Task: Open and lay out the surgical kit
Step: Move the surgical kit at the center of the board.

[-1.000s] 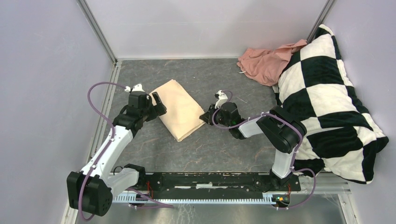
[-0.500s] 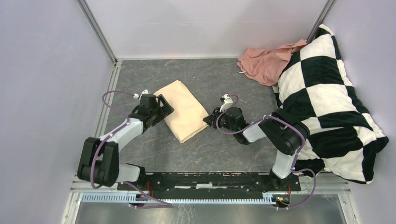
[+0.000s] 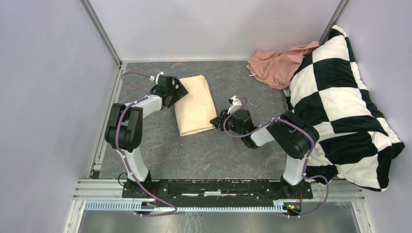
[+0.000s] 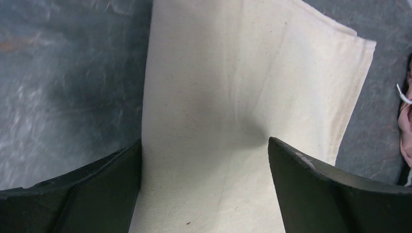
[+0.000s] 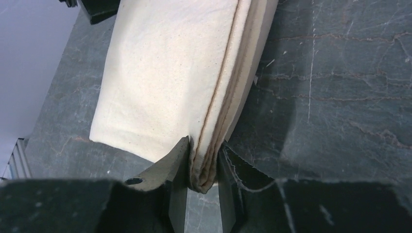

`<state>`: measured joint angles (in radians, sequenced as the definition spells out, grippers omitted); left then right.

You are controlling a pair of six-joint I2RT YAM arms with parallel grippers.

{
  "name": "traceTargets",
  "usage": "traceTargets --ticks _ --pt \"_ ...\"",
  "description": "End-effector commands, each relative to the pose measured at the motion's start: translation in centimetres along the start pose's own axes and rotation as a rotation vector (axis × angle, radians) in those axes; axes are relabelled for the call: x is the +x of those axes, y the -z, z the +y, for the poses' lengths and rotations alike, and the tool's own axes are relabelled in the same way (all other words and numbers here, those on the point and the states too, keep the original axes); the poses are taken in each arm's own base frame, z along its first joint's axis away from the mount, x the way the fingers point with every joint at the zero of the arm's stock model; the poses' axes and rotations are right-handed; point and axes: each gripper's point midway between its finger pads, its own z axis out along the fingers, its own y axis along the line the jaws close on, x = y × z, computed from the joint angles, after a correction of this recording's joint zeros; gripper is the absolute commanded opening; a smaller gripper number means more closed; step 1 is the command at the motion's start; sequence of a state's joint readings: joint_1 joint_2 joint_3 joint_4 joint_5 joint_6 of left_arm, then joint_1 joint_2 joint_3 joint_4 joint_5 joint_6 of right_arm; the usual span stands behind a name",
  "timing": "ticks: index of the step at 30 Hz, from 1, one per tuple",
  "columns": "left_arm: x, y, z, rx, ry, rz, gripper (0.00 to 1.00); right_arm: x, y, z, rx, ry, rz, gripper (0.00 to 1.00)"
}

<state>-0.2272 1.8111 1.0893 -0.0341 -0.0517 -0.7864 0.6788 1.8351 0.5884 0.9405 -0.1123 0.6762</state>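
Observation:
The surgical kit is a folded beige cloth wrap (image 3: 194, 104) lying flat on the dark table; its tray and instruments are hidden inside. My left gripper (image 3: 178, 91) stands open at the wrap's far left corner. In the left wrist view the black fingers (image 4: 111, 179) straddle the cloth (image 4: 233, 97) without pinching it. My right gripper (image 3: 215, 121) sits at the wrap's near right corner. In the right wrist view its jaws (image 5: 203, 148) hold the layered, stitched edge of the wrap (image 5: 170, 73), which touches both fingers.
A crumpled pink cloth (image 3: 274, 65) lies at the back right, partly under a large black-and-white checkered pillow (image 3: 340, 107) along the right side. Metal frame rails (image 3: 109, 111) and grey walls border the table on the left and back.
My left arm has swung forward and away from its base to the wrap's far left corner. The wrap has turned from diagonal to nearly straight. The right gripper has stayed at the near right corner.

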Motion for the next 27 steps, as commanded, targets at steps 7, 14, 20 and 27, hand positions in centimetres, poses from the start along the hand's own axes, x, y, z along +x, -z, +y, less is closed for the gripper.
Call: traceTargets --ticks 7,14,20,27 --pt "-6.0 -4.6 -3.4 0.037 -0.112 -0.178 1.0 -1.9 -5.7 2.0 -0.073 0.073 0.019 0.34" --pt "-8.0 -6.0 -3.3 0.013 -0.204 -0.26 1.0 -2.8 -8.5 3.2 -0.13 0.121 0.025 0.37" --pt "-9.9 -4.8 1.2 -0.234 -0.242 -0.341 1.0 -2.8 -9.9 4.0 -0.164 0.09 0.022 0.39" --pt "-11.5 0.2 2.3 -0.312 -0.231 -0.412 1.0 -4.8 -8.2 3.4 -0.081 0.203 -0.02 0.77"
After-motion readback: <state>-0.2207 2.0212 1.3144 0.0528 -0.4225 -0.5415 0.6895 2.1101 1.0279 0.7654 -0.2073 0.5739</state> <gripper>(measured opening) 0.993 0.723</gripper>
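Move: The surgical kit's middle lies some 5 cm back and 7 cm to the right of the left hand and about 3 cm lower; the open fingers stand over the kit's left edge. From the right hand that middle is about 9 cm ahead, 8 cm to the left and a couple of centimetres lower, with the kit's near-right corner already pinched between its fingers. Nothing else stands close. Forward and to the left, the right hand carries the pinched near-right corner along, roughly 6 cm out and 7 cm left, then stops and opens its fingers to let go. Staying low and open at the kit's left edge, the left hand goes about 9 cm forward, then swings some 5 cm left while rolling its left side up by 20-odd degrees; whether it touches the kit can't be seen. ##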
